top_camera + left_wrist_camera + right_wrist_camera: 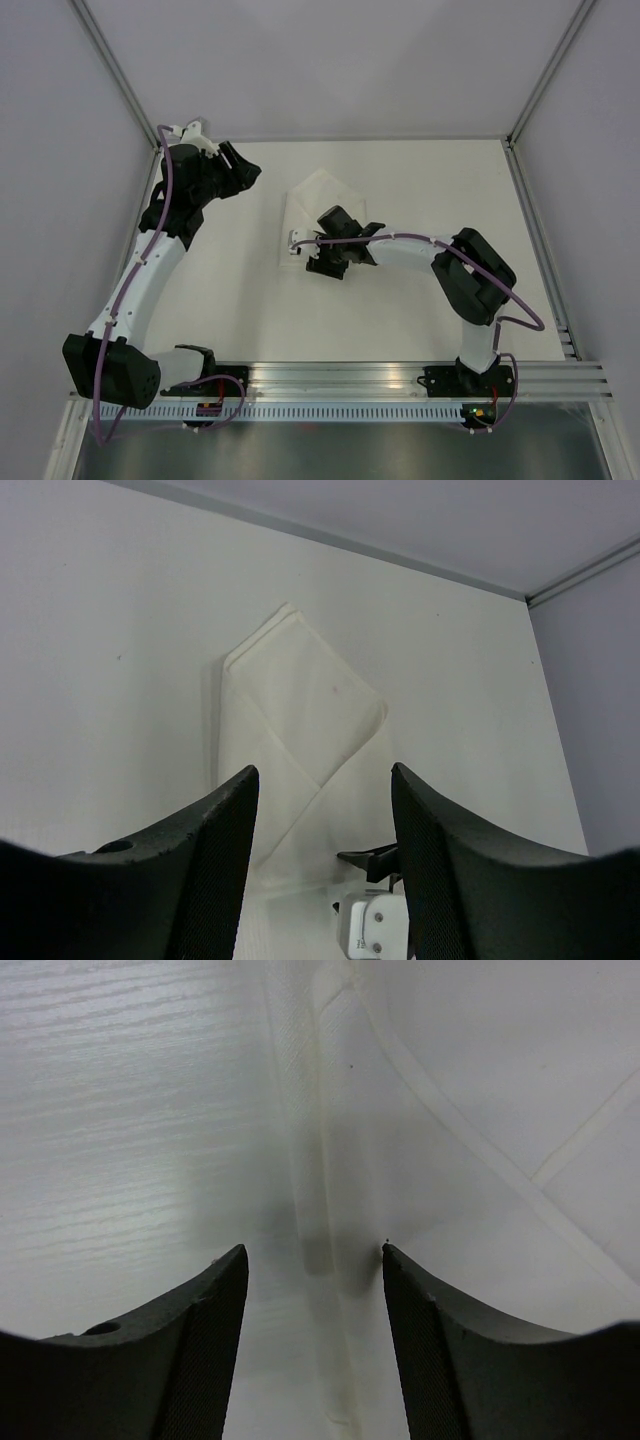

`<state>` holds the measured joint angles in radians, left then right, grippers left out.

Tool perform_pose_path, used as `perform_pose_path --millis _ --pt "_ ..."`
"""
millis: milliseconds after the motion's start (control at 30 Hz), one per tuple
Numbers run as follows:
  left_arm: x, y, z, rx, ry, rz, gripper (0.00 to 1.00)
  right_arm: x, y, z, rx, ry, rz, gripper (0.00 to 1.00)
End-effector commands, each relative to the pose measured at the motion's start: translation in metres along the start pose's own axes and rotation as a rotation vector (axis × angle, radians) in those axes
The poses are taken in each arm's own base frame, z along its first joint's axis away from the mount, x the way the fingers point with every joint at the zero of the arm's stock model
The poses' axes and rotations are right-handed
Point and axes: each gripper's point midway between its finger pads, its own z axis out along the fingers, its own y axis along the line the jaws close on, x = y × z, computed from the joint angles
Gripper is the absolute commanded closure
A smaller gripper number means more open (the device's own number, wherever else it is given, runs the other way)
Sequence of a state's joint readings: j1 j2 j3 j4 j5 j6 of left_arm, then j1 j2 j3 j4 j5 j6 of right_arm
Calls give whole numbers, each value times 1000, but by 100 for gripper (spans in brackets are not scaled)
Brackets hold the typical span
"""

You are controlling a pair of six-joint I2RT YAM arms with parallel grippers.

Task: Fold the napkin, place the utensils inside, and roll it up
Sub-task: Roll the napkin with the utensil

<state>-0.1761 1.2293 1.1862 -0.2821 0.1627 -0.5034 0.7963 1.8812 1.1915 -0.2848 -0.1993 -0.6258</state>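
The white napkin (318,198) lies folded into a pointed shape at the middle of the table. It also shows in the left wrist view (300,705) and the right wrist view (470,1130). My right gripper (335,245) is open and low over the middle of the napkin's near edge. In the right wrist view, my right gripper (312,1250) has the folded edge between its jaws. A faint grey strip (318,1245) shows through the fold there; I cannot tell what it is. No utensils are plainly in view. My left gripper (243,170) is open and empty at the far left, and in its own view, my left gripper (323,770) faces the napkin.
Grey walls enclose the table on the left, back and right. A metal rail (400,380) with the arm bases runs along the near edge. The right arm's elbow (475,275) stands right of the napkin.
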Motion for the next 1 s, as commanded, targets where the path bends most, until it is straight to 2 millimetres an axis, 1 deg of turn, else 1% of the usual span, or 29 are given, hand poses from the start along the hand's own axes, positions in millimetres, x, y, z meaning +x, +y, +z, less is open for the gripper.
perform_pose_path --millis 0,133,200,333,400,600,700,833,867,933,967 --pt "-13 -13 -6 45 -34 9 39 -20 -20 6 60 -44 -31 39" --pt "-11 -13 -6 48 -24 20 39 -13 -19 13 55 -21 -38 41" --pt "-10 -15 -7 60 -14 27 39 -11 -18 15 45 -15 -45 45" --pt "-7 -15 -6 63 6 42 39 -7 -15 18 27 2 -51 47" --pt "-4 -16 -6 74 23 53 39 -5 -14 21 15 10 -53 51" --pt "8 -15 -4 95 68 68 40 5 -4 26 -39 48 -61 55" --pt "13 -14 -4 96 75 65 40 16 4 28 -73 81 -55 58" --pt "16 -16 -7 114 74 66 40 24 15 28 -121 105 -45 64" --pt "19 -16 -7 117 81 64 40 25 17 28 -131 109 -41 67" --pt "18 -18 -10 125 72 63 40 29 24 28 -165 117 -30 74" --pt "21 -17 -10 127 75 63 41 30 24 29 -178 120 -23 75"
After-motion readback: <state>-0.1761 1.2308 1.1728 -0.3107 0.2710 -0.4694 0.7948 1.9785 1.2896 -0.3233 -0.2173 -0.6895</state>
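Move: The napkin's rolled near edge runs left to right under my right hand; the stretch I close on is about 1 cm ahead, 1 cm left and 2 cm below. From this hand, the roll's left end is roughly 10 cm left and 1 cm ahead, the point where the flap's creases meet 7 cm ahead and 2 cm left, and the far corner some 23 cm ahead and 3 cm left. From my high left hand, the roll is some 18 cm right, 7 cm back and 29 cm below. I ease my right hand down and forward-left, a bit over 1 cm each way, to set its fingertips astride the roll near its middle, then close the fingers by over half until they pinch the cloth, still pointing steeply down. My left hand, empty and high, drifts about 2 cm right, back and down, turning some 5 degrees clockwise. ##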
